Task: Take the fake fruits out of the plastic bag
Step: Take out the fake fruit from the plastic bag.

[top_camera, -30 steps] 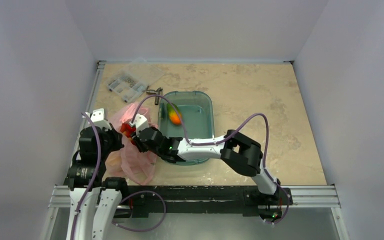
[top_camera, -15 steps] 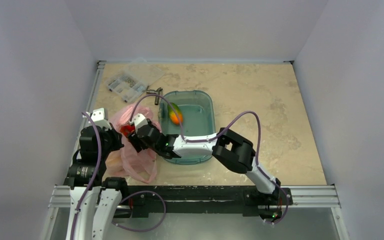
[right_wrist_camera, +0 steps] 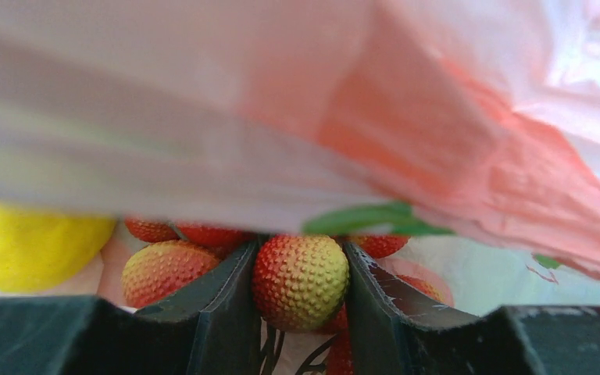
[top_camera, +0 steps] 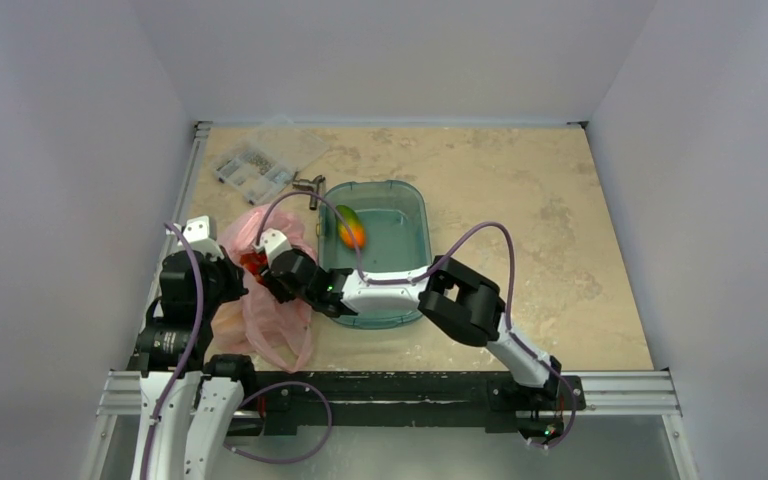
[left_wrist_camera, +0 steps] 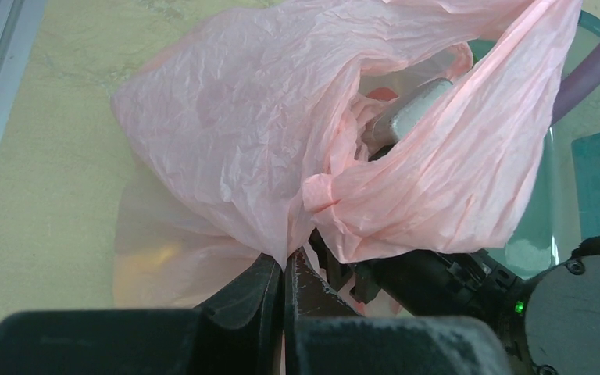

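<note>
The pink plastic bag [top_camera: 260, 300] lies at the table's near left, and its crinkled film [left_wrist_camera: 281, 148] fills the left wrist view. My left gripper [left_wrist_camera: 285, 262] is shut on a fold of that film. My right gripper [right_wrist_camera: 301, 254] reaches inside the bag [right_wrist_camera: 297, 101]. Its jaws are closed on one bumpy red-and-yellow ball [right_wrist_camera: 300, 279] of a bunch of small red fake fruits [right_wrist_camera: 164, 269]. A yellow fake fruit [right_wrist_camera: 31, 242] lies to the left inside the bag. From above, a red patch of fruit [top_camera: 252, 262] shows at the bag's mouth beside the right gripper [top_camera: 265, 268].
A teal see-through tub [top_camera: 410, 250] stands right of the bag, and my right forearm lies across its near rim. An elongated green-to-orange fruit [top_camera: 351, 227] lies in it. A small clear parts box [top_camera: 255, 167] sits at the back left, with small dark pieces [top_camera: 307, 186] beside it.
The right arm has pushed a little further left into the bag. Its jaws have come together on a ball of the red bunch. The left gripper keeps hold of the film.
</note>
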Controlling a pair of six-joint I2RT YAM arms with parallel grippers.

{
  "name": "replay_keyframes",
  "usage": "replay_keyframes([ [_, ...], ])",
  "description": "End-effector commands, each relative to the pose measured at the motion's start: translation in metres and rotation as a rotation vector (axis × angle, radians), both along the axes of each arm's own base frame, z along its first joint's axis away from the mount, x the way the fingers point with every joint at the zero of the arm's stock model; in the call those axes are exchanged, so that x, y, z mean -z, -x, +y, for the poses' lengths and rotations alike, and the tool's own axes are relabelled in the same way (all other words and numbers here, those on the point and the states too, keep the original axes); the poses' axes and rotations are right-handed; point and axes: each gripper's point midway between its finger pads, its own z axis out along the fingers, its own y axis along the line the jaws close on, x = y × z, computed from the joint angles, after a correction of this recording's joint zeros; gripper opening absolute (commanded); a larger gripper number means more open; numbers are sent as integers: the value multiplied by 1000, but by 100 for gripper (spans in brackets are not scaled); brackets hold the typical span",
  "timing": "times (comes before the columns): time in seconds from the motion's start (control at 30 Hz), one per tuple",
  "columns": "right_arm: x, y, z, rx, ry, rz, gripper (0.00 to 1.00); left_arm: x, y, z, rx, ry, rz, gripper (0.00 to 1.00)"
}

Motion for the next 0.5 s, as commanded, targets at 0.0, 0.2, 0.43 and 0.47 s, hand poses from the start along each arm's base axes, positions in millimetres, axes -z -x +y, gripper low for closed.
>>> replay_keyframes([
  [0.0, -82, 0, 9, -18, -162, -33, 25, -11, -5, 0, -1, -3, -33, 0],
  [0.2, -137, 11, 7, -55, -282, -34, 17, -11, -5, 1, -10, -5, -32, 0],
  [0.43, -183, 24, -1, -90, -425, -21, 7, -15, -2, 7, -41, -15, -50, 0],
  [0.47, -188, 25, -3, -91, -442, -22, 6, -15, -1, 9, -50, -18, -53, 0],
])
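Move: Inside the plastic bag, the right fingers already hold a strawberry of the stemmed bunch. From them the teal box they will serve is about 23 cm to the right and 2 cm ahead, a little lower, with the mango in it some 18 cm right and 5 cm ahead; the bag's pinched rim is about 5 cm back, 2 cm left and 12 cm above. From the left hand the box lies roughly 25 cm right, 7 cm ahead and 15 cm below. Drawing the strawberry bunch up towards the bag's mouth, the right hand rises almost straight, slowly at first and then fast, some 13 cm in all, while rolling about 15 degrees so that its left side lifts. Its fingers keep their grip on the strawberry. The left gripper stays in place, shut on the bag's rim, and holds the bag. ##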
